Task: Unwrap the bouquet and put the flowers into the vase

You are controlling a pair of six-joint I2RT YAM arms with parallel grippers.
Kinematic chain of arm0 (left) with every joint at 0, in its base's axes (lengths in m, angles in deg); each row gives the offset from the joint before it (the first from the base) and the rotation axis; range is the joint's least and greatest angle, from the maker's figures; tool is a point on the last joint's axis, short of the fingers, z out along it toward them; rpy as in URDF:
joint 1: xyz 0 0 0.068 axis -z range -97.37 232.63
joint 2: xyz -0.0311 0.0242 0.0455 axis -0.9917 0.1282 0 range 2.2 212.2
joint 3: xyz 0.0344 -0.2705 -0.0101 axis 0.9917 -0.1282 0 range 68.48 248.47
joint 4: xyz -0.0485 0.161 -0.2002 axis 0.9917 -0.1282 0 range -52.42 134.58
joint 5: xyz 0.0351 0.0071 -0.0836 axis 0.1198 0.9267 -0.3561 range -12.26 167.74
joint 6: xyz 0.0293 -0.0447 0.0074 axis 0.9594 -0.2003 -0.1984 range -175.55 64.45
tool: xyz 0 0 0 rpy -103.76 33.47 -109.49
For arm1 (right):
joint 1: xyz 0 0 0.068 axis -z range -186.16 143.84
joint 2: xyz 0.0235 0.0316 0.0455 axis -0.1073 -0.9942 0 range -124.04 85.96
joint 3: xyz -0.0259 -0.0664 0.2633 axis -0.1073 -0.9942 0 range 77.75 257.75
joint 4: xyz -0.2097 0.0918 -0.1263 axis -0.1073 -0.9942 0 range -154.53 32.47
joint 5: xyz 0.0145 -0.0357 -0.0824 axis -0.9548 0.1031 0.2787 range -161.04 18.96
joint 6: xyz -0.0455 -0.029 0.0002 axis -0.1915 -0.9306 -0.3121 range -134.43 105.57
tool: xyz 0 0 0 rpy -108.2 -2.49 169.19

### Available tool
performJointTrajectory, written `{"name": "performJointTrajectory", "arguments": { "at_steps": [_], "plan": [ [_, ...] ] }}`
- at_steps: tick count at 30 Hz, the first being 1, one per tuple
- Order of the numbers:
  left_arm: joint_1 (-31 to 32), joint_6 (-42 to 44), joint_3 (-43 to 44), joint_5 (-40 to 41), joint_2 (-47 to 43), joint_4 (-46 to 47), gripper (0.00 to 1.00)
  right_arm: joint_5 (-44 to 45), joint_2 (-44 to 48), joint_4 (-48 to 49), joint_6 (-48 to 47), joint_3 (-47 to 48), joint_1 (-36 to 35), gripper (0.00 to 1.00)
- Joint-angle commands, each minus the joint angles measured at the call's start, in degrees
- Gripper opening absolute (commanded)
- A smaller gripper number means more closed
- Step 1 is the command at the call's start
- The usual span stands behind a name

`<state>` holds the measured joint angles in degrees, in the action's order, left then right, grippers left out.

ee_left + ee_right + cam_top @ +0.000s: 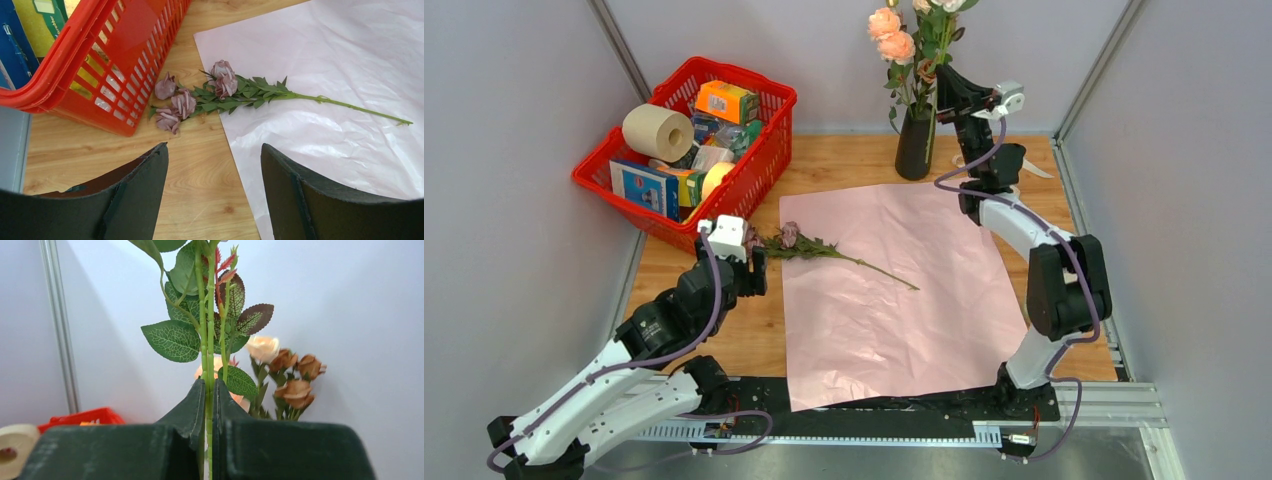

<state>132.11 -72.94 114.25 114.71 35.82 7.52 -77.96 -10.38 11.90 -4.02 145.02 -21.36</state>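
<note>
The pink paper sheet [894, 300] lies spread flat on the wooden table. A mauve rose stem [809, 243] lies across its left edge, its heads [182, 102] on the wood beside the red basket. My left gripper [756, 270] hovers just short of those heads, open and empty [215, 155]. The black vase [915, 148] stands at the back with peach roses [892, 35] in it. Above it, my right gripper [951, 92] is shut on an upright green flower stem [207, 340], pinched between the fingertips [209, 390]. Brown roses [295, 380] show behind.
A red plastic basket [769, 150] at the back left holds a toilet roll [657, 130] and boxes. Its wall [125, 60] is close to the mauve heads. Grey panels enclose the table on three sides.
</note>
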Motion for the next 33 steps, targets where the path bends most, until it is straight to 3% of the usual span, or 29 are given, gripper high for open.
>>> {"name": "performJointTrajectory", "arguments": {
  "at_steps": [1, 10, 22, 33],
  "plan": [
    [0.01, 1.13, 0.8, -0.14, 0.65, 1.29, 0.76, 0.24, -6.22, 13.61, -1.18, 8.83, 1.57, 0.0],
    [-0.08, 1.3, 0.8, 0.65, 2.76, 1.03, 0.76, -0.29, -19.49, 15.04, -1.27, 25.44, 3.42, 0.0],
    [-0.17, 1.39, 0.71, 1.61, 4.08, 1.29, 0.76, -2.22, -28.38, 11.52, 1.01, 38.81, 5.0, 0.0],
    [-0.08, 1.13, 0.89, 1.88, 4.17, 1.02, 0.76, -1.78, -29.09, 10.9, 1.71, 30.57, 5.36, 0.0]
  ]
}}
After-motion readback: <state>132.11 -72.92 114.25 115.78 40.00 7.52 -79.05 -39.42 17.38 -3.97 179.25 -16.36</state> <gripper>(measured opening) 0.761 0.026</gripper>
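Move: The vase stands about 20 cm ahead of the right hand and a couple of centimetres to its left, its middle roughly 34 cm lower. The peach roses already in it sit about 20 cm ahead, 8 cm left and 6 cm below the hand; the ribbon lies 22 cm ahead, 19 cm right, on the table some 43 cm down. From the left hand the vase is about 47 cm ahead, 37 cm right and 14 cm lower. Keep the right fingers shut on the rose stems and carry them upright about 11 cm forward towards the vase, drifting slightly right. Let the hand rise nearly 4 cm on the way while the fingers tip some 10 degrees further up, then ease it down 2 to 3 cm at the end. ##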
